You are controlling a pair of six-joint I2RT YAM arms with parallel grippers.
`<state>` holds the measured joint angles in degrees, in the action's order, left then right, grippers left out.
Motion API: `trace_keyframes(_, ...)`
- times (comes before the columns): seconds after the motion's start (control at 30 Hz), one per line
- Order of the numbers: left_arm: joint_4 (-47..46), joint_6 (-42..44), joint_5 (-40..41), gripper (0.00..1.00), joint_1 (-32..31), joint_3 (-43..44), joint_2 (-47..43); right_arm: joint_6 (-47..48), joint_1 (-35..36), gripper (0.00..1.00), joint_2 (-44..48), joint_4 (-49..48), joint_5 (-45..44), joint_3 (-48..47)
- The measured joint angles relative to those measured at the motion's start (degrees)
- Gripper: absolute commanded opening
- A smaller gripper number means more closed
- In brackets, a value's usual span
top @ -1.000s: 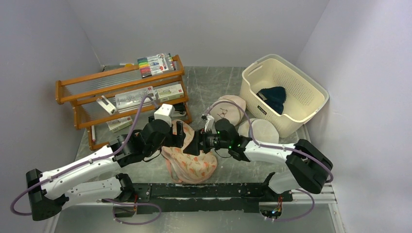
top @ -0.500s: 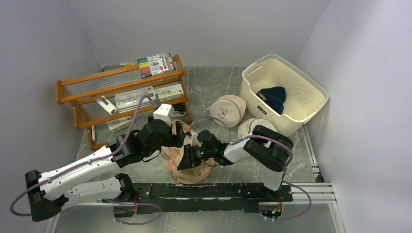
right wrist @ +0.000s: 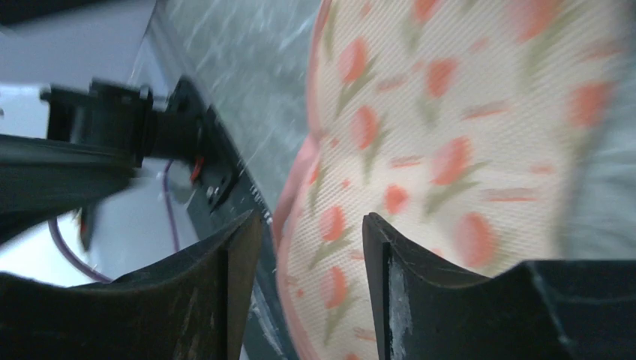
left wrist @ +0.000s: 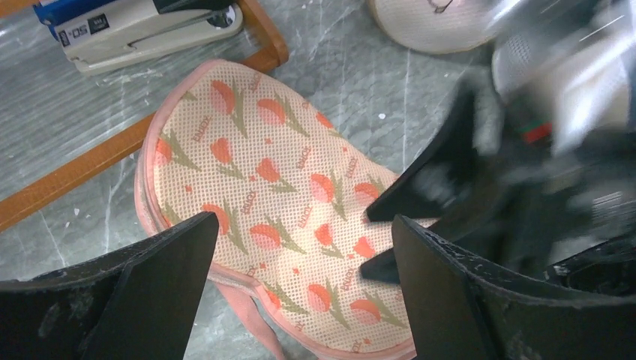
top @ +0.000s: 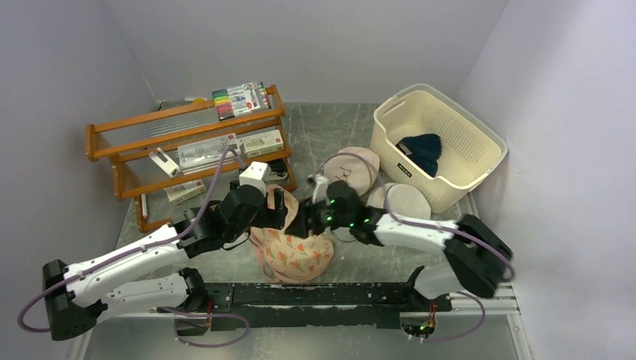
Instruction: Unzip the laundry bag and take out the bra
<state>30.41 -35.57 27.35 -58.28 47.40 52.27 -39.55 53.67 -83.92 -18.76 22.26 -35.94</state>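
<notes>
The laundry bag (top: 294, 253), a cream case with red-orange flowers and pink edging, lies on the table in front of the arm bases. In the left wrist view my left gripper (left wrist: 304, 225) hangs open and wide above the laundry bag (left wrist: 270, 180), touching nothing. My right gripper (top: 306, 223) reaches in from the right, opposite the left gripper (top: 280, 210). In the right wrist view the right gripper (right wrist: 311, 219) has its jaws apart. The pink edge of the laundry bag (right wrist: 450, 150) shows in the gap, blurred, and nothing is clamped. The bra is hidden.
A wooden rack (top: 187, 150) with boxes stands at the left, a stapler (left wrist: 142, 30) on its lower shelf. Two round pale dome bags (top: 350, 171) (top: 409, 201) lie right of the case. A cream basket (top: 480, 161) at the back right holds a dark blue item (top: 421, 152).
The right arm swung in low over the case, then stretched back out to its upper right side. Its jaws narrowed and widened again. The left gripper hardly moved.
</notes>
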Motion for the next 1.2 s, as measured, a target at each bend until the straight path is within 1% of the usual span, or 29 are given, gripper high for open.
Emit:
trace_keyframes(0.07, -0.83, 0.07, -0.42, 1.00, 0.20, -0.48, 1.62, 2.43, -3.89, 0.56, 6.47, 4.35, -2.21, -0.17)
trace_keyframes(0.17, -2.78, 0.74, -2.67, 0.99, 2.38, -2.32, 3.67, 5.35, -13.51, 0.59, 15.21, 10.99, -4.72, -0.42)
trace_keyframes(0.23, -3.80, 1.55, -4.98, 0.98, 5.68, -3.30, 4.59, 7.67, -20.33, 0.65, 19.76, 16.61, -7.15, -1.55)
trace_keyframes(0.27, -4.04, 2.14, -6.75, 0.98, 7.98, -3.37, 5.07, 8.85, -22.67, 0.68, 21.31, 19.52, -8.63, -2.56)
trace_keyframes(0.33, -5.25, 3.61, -9.44, 0.98, 12.74, -3.08, 5.92, 11.41, -25.88, 0.75, 24.09, 25.75, -11.76, -5.57)
trace_keyframes(0.4, -5.29, 5.29, -12.04, 0.98, 17.05, -1.84, 6.64, 13.62, -27.69, 0.81, 26.25, 30.88, -15.28, -8.96)
trace_keyframes(0.47, -5.11, 7.15, -14.88, 0.98, 21.22, 1.01, 7.34, 15.67, -28.98, 0.85, 28.65, 35.56, -19.80, -13.09)
trace_keyframes(0.53, -4.83, 9.07, -17.31, 0.99, 25.86, 5.60, 7.76, 17.35, -29.57, 0.89, 30.82, 39.76, -24.39, -17.64)
trace_keyframes(0.63, -4.39, 11.56, -20.20, 0.99, 32.15, 15.28, 8.11, 19.19, -29.68, 0.98, 33.55, 44.68, -30.56, -25.18)
trace_keyframes(0.7, -4.04, 13.27, -20.55, 1.00, 34.67, 22.25, 8.15, 20.50, -29.70, 1.00, 35.56, 46.80, -33.73, -29.94)
trace_keyframes(0.8, -3.52, 15.61, -20.50, 0.99, 35.36, 32.28, 7.52, 23.21, -29.73, 1.00, 40.26, 47.65, -37.16, -36.04)
trace_keyframes(0.9, -3.58, 17.59, -20.24, 0.98, 35.36, 38.91, 4.68, 25.94, -29.73, 1.00, 45.81, 46.36, -38.86, -39.65)
trace_keyframes(1.03, -4.11, 19.54, -19.56, 0.98, 35.36, 42.47, -0.96, 29.03, -29.73, 1.00, 51.80, 43.28, -40.65, -43.10)
trace_keyframes(1.2, -4.74, 20.85, -18.03, 0.98, 35.36, 44.70, -5.60, 30.40, -29.73, 1.00, 51.69, 42.60, -42.53, -44.78)
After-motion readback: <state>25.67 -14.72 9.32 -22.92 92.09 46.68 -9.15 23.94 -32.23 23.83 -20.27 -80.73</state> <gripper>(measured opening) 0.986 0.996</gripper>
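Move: The laundry bag lies flat and folded shut below both grippers: its middle is some 18 cm under the left hand and about 4 cm back, and for the right hand roughly 9 cm down, 2 cm back and 2 cm left. From the right hand, the round pouch with the bra print stands about 16 cm ahead and 15 cm right, the other round pouch some 7 cm ahead and 30 cm right. The rack's middle is about 15 cm ahead and 22 cm left of the left hand. The laundry bag is left lying as both empty hands withdraw. The right sweeps about 35 cm right, first swinging 14 cm forward and then drawing back as it climbs some 45 cm, turning from leftward to forward and opening from half to full. The left dips slightly while going forward, then rises and draws back leftward, tipping up about 50 degrees, fingers staying open. ##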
